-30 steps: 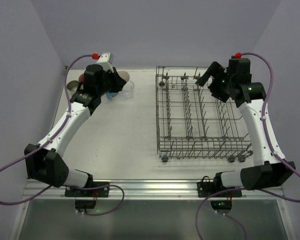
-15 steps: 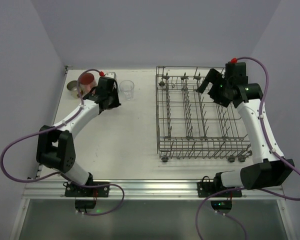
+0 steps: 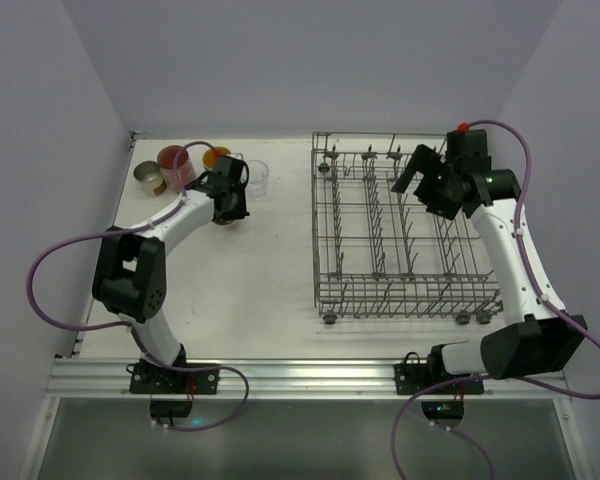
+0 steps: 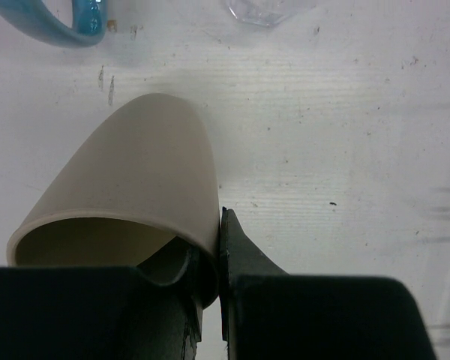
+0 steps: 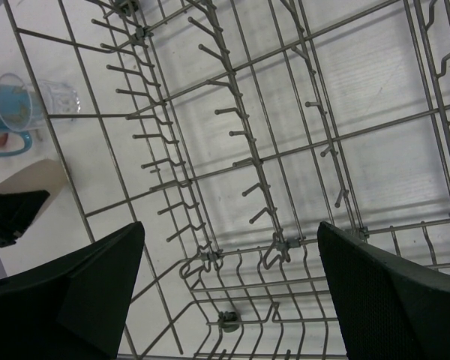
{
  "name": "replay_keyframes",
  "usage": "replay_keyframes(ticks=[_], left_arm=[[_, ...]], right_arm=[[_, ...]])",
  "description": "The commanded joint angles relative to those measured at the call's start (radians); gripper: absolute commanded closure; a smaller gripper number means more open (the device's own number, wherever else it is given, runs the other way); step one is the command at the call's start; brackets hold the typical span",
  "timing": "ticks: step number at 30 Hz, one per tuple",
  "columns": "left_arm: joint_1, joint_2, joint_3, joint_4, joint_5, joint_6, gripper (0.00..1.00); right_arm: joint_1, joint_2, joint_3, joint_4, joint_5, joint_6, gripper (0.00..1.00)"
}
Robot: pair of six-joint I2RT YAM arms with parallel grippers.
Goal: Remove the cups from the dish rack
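Note:
My left gripper [image 3: 230,197] is shut on the wall of a plain beige cup [image 4: 135,172], with one finger inside the rim and one finger [image 4: 244,259] outside. It holds the cup low over the table's far-left area, next to the clear glass tumbler [image 3: 257,177]. The blue patterned mug [image 4: 56,19] stands just beyond, with the pink mug [image 3: 175,165] and a tan cup [image 3: 148,177] further left. The grey wire dish rack [image 3: 410,235] fills the right half, and I see no cups among its tines. My right gripper [image 5: 229,262] hangs open above the rack's far right part.
Walls close in the table on the left, back and right. In the right wrist view the tumbler [image 5: 56,97] and blue mug [image 5: 7,112] show through the rack's wires. The rack's upright tines [image 5: 232,120] rise under the right gripper.
The left arm has folded back, and its gripper, still shut, came down and to the right beside the tumbler. The right gripper has stayed open and shifted slightly over the rack.

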Motion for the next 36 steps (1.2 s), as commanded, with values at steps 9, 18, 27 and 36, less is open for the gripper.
replay_keyframes(ticks=[9,18,27,36], left_arm=[[-0.002,0.063,0.101,-0.011,0.002,0.019,0.80],[-0.002,0.044,0.117,-0.005,-0.042,0.002,0.31],[0.003,0.050,0.203,-0.008,-0.045,0.008,0.19],[0.002,0.086,0.272,-0.020,-0.031,0.017,0.18]], right_arm=[[0.005,0.000,-0.038,0.022,0.025,-0.030,0.01],[0.010,-0.003,-0.053,0.039,0.021,-0.048,0.01],[0.017,-0.020,-0.088,0.046,0.036,-0.060,0.01],[0.017,-0.027,-0.108,0.051,0.036,-0.063,0.01]])
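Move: The left hand still holds the beige cup by its rim, with the cup tilted. Its free spot on the table lies about 4 cm ahead and 2 cm to the left, the cup's middle there some 5 cm below the hand. The clear glass stands about 12 cm ahead and 2 cm right, the blue mug 13 cm ahead and 7 cm left, the red cup 10 cm left of the mug. From the right hand, the spot is roughly 45 cm left, 8 cm ahead and 22 cm down. Forward by a couple of centimetres at almost constant height, the left hand eases the beige cup onto its spot, opens wide from nearly shut and lets go of the rim; then it climbs about 5 cm while going some 3 cm farther forward towards the glass, fingers tipping up slightly. The open, empty right hand sinks about 4 cm over the rack. ##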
